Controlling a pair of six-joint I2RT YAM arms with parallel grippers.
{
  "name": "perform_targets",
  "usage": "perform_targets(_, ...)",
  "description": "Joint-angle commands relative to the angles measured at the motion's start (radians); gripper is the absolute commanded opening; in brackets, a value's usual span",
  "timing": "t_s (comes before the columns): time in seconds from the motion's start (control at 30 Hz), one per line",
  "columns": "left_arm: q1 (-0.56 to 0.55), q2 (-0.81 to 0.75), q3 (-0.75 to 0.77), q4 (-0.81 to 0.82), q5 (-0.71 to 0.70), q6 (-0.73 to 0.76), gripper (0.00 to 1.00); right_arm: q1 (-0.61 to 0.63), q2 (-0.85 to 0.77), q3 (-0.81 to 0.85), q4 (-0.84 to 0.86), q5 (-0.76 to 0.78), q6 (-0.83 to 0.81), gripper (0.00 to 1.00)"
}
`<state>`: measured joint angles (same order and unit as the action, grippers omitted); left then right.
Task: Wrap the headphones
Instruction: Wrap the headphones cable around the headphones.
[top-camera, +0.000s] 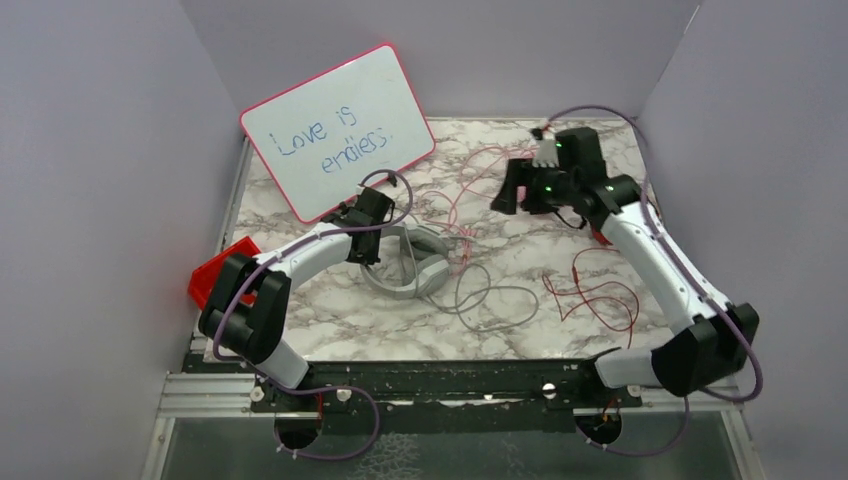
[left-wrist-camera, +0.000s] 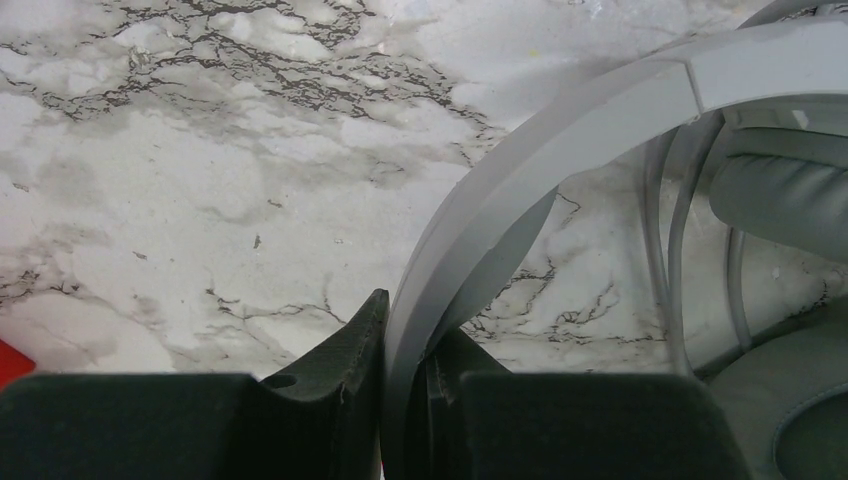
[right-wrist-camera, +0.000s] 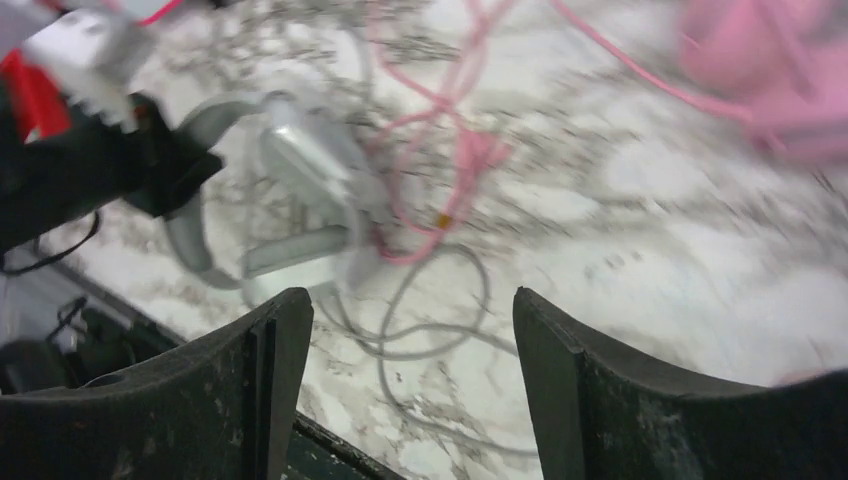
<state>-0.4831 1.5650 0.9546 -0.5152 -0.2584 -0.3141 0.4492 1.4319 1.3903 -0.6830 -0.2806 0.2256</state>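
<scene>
The grey headphones lie at the table's centre-left, and their grey cable loops off to the right. My left gripper is shut on their headband, which runs up between the fingers; an ear cup shows at the right. My right gripper hovers at the back centre-right, open, with nothing between its fingers. Below it I see the grey headphones, their cable and a pink cable. A blurred pink shape fills the top right. A red cable lies right of centre.
A whiteboard with a pink rim leans at the back left. A red object sits at the left table edge beside my left arm. The pink cable sprawls across the back middle. Grey walls close in three sides.
</scene>
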Motion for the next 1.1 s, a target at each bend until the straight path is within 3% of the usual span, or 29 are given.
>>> perform_targets(0.0, 0.009, -0.027, 0.006, 0.009, 0.016, 0.000, 0.00, -0.114, -0.105, -0.234, -0.056, -0.001, 0.204, 0.78)
perform_targets(0.1, 0.009, -0.033, 0.011, 0.010, 0.016, 0.003, 0.00, -0.114, -0.122, -0.318, -0.134, 0.159, 0.334, 0.77)
perform_targets(0.3, 0.009, -0.038, 0.008, 0.013, 0.017, 0.010, 0.00, -0.065, -0.047, -0.461, -0.141, 0.162, 0.372, 0.74)
perform_targets(0.63, 0.009, -0.059, 0.000, 0.018, 0.010, 0.020, 0.00, -0.015, 0.044, -0.525, -0.156, 0.473, 0.534, 0.68)
perform_targets(0.87, 0.009, -0.069, -0.002, 0.022, 0.012, 0.026, 0.00, -0.047, 0.135, -0.553, -0.009, 0.496, 0.449, 0.67)
perform_targets(1.07, 0.009, -0.071, -0.005, 0.027, 0.016, 0.021, 0.00, -0.047, 0.163, -0.649, 0.119, 0.408, 0.411, 0.47)
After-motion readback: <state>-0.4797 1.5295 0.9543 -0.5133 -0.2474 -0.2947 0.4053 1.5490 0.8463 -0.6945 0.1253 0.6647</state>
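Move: The far bend of the grey headphone cable lies some 12 cm to the right of the right hand, about 10 cm back and 23 cm below. The grey headphones are 24 cm left of that bend and 6 cm farther out; the bunched pink cable is nearly straight beneath the hand, the red cable about 13 cm right of the bend. From the left hand, the bend lies about 31 cm right, 6 cm back and slightly lower. The right fingertips come down astride the grey cable's outer bend and begin to narrow around it, partly closed by the end. To get there the hand drops some 22 cm while going right and back, then eases a few centimetres forward low down; the wrist tips downward and turns clockwise about 35 degrees. The left hand keeps pinching the headband, rising only about 1 cm. ##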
